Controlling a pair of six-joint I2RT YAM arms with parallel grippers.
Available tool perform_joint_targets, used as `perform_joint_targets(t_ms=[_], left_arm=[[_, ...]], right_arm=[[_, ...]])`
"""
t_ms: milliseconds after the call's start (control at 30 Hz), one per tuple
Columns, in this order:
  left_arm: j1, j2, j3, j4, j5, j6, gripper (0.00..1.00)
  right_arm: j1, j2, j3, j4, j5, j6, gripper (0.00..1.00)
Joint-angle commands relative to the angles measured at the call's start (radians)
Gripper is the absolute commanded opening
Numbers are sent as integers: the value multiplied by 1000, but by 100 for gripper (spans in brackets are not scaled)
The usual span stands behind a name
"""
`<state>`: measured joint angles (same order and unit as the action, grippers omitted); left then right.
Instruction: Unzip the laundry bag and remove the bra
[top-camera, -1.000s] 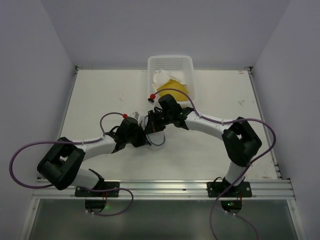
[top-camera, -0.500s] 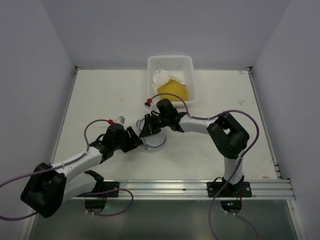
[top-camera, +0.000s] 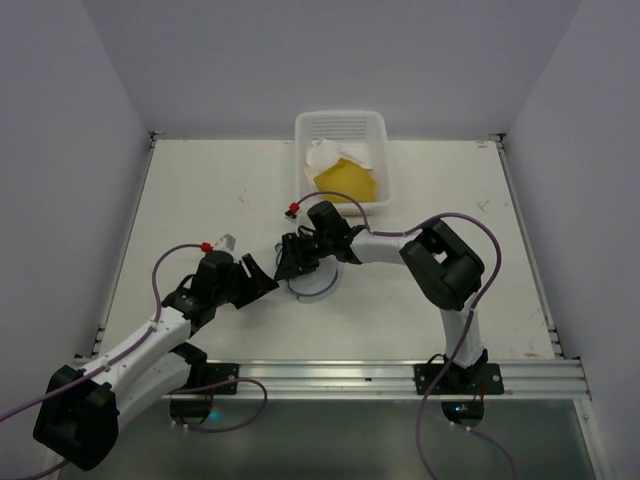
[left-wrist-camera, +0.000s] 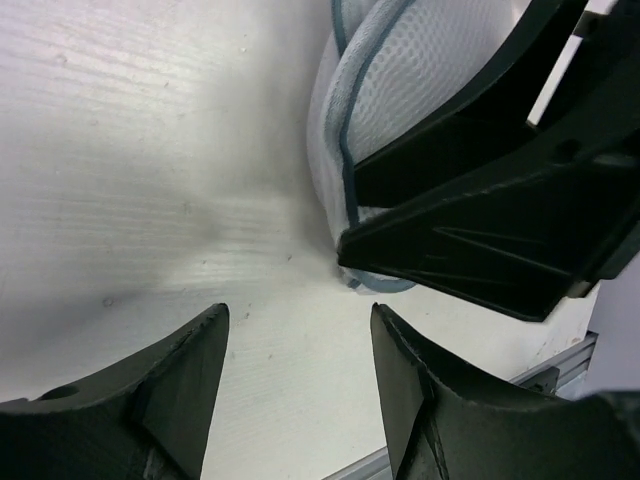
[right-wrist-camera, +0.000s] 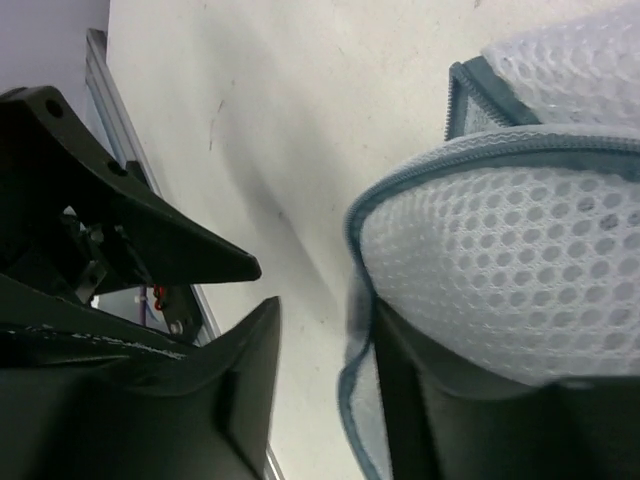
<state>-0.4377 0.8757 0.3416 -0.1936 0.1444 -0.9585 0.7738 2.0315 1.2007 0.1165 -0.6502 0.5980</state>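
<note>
The laundry bag (top-camera: 318, 284), a small round pouch of white mesh with a blue-grey zip rim, lies on the table in front of the basket. My right gripper (top-camera: 297, 262) hangs over its left edge with the jaws apart. In the right wrist view the mesh (right-wrist-camera: 520, 270) lies behind the right finger, and bare table shows between the fingertips (right-wrist-camera: 325, 320). My left gripper (top-camera: 256, 273) stands open a little to the left of the bag, touching nothing. The left wrist view has the bag (left-wrist-camera: 400, 80) beyond the empty gripper (left-wrist-camera: 300, 312). The bra is hidden.
A white plastic basket (top-camera: 340, 124) stands at the back of the table, holding white and yellow cloth (top-camera: 345, 178). A metal rail (top-camera: 330, 375) runs along the near edge. Walls close in the left, right and back sides.
My left gripper has opened and drawn back left, away from the bag. My right gripper has opened and stays at the bag's left edge, with its arm folded in closer.
</note>
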Motion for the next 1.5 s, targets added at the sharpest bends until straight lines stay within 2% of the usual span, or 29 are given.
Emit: perform_joint_targets(t_ms=[0,33,167,300,567,767,967,1067,1200,1267,1467], left_arm=[[10,-9,25,-62,-22,12,63],[10,-10,49,-82,-26,14,63],[11,-18,125,-131,-61,33,66],[14,-23,215,-187,-114,59,77],[24,23,376,-251,-198,144,100],[37,55,474,-296,-256,214,100],[54,62,608,-363,-350,288,100],[62,71,703,-409,-422,337,100],[67,72,829,-460,-521,397,100],[67,66,899,-466,-551,443,100],[67,45,1079,-480,-640,563,100]], right_arm=[[1,-40,20,-67,9,-49,49],[1,-62,20,-80,18,-58,60],[1,-169,26,-161,44,-96,79],[-1,-283,45,-273,108,-121,98],[-31,-434,206,-550,377,-234,99],[-188,-580,180,-635,432,-276,99],[-442,-807,114,-684,624,-234,99],[-614,-933,100,-704,673,-201,99],[-656,-1077,117,-738,834,-217,99],[-656,-1151,141,-736,888,-282,99],[-654,-1280,211,-726,925,-377,99]])
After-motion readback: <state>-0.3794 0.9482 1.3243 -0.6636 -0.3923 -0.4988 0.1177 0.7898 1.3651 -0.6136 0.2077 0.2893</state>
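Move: The laundry bag lies about 7 cm to the right of my right hand and 2 cm back, its middle some 3 cm lower, with its near rim right at the fingers. The basket is about 28 cm ahead and 15 cm to the right of that hand; the yellow garment in it is roughly 24 cm ahead and 16 cm right. From my left hand, the bag is about 10 cm to the right and 2 cm ahead, slightly lower. I leave the laundry bag with both hands, spreading the fingers fully. My right hand comes free of the rim and climbs first, then swings wide to the right in a forward-bulging arc, about 40 cm right and 40 up, fingers turning clockwise from pointing left to forward. My left hand rises some 30 cm, easing left and forward while its fingers tip up towards level. ##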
